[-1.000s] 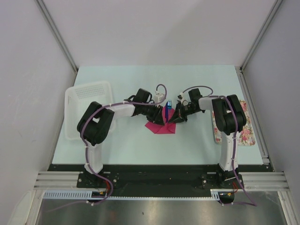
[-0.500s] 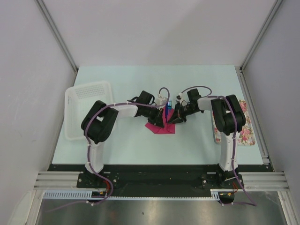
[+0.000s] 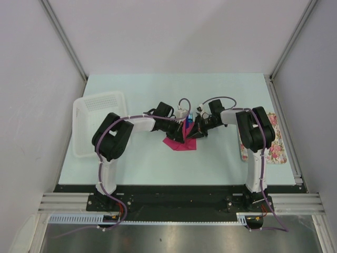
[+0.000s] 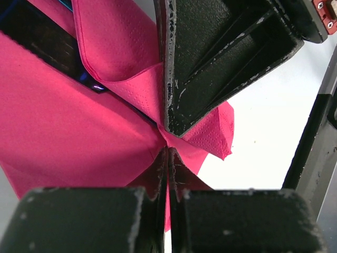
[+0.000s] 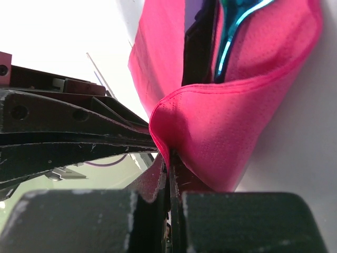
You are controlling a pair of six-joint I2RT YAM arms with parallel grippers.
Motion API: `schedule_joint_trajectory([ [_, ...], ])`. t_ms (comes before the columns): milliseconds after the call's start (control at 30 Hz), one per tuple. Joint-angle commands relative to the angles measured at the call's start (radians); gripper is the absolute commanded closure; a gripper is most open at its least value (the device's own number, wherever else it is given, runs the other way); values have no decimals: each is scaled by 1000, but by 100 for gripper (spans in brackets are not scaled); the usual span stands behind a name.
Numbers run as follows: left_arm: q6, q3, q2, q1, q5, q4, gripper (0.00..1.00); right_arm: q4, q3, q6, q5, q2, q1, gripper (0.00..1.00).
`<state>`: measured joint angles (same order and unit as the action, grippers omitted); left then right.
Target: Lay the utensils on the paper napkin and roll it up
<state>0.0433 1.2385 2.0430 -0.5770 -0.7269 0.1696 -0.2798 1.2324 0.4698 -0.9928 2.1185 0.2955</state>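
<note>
The pink paper napkin [image 3: 179, 143] lies mid-table, its far side folded up between both grippers. Dark blue utensils [image 3: 188, 122] poke out of the fold's far end. My left gripper [image 3: 184, 133] is shut on a pinch of the napkin [image 4: 68, 132]; its jaws meet on the paper at the left gripper [image 4: 168, 154]. Right beside it, my right gripper [image 3: 192, 134] is shut on the folded napkin edge [image 5: 221, 126], jaws pressed together at the right gripper [image 5: 171, 157]. A shiny blue utensil [image 5: 231, 31] sits inside the fold. The right gripper's fingers [image 4: 210, 52] stand just beyond my left jaws.
A white basket [image 3: 92, 124] sits at the table's left edge. A floral-patterned tray [image 3: 274, 150] lies at the right edge, partly behind the right arm. Grey walls close in the table on three sides.
My left gripper has gone from partly open to shut on the napkin and edged lower. The right gripper has stayed shut on the fold.
</note>
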Motion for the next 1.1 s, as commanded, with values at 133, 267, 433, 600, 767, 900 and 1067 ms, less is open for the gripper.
schedule_joint_trajectory([
  [133, -26, 30, 0, -3, 1, -8, 100, 57, 35, 36, -20, 17, 13, 100],
  [267, -19, 19, -10, 3, 7, -21, 96, 64, 35, 35, -18, 31, 16, 96],
  [433, 23, -45, -61, 45, -14, -82, 77, 59, 38, 38, -23, 51, 16, 83],
  [600, 124, -172, -159, 124, -69, -235, 60, 60, 42, 38, -23, 54, 16, 59],
  [767, 280, -227, -195, 169, -89, -415, 49, 57, 44, 41, -21, 54, 17, 44],
  [900, 340, -258, -222, 170, -115, -531, 40, 54, 49, 43, -21, 57, 17, 41],
  [1067, 403, -271, -227, 172, -105, -596, 38, 57, 45, 47, -21, 55, 19, 44],
])
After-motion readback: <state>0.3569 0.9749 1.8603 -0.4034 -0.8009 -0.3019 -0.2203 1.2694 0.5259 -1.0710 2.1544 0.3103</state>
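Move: The left hand's closed fingers pinch the folded-over flap of the napkin near its lower edge. The flap's middle is about 3 cm ahead and 2 cm right; the knife and fork lie some 7 cm ahead and 2 cm right, and the napkin's open left corner about 9 cm left, level. From the right hand, also shut on the flap, its middle is about 3 cm ahead, the utensils some 6 cm ahead and 1 cm left. Leftwards off the flap and then forward and up goes the left hand, its fingers opening wide as it leaves; it ends some 6 cm higher, 4 cm farther out and 4 cm left, fingers tipped up and swung counter-clockwise about 15 degrees each. The right hand opens too but lingers at the flap, dipping briefly, then easing 1 to 2 cm left and rising slightly. ##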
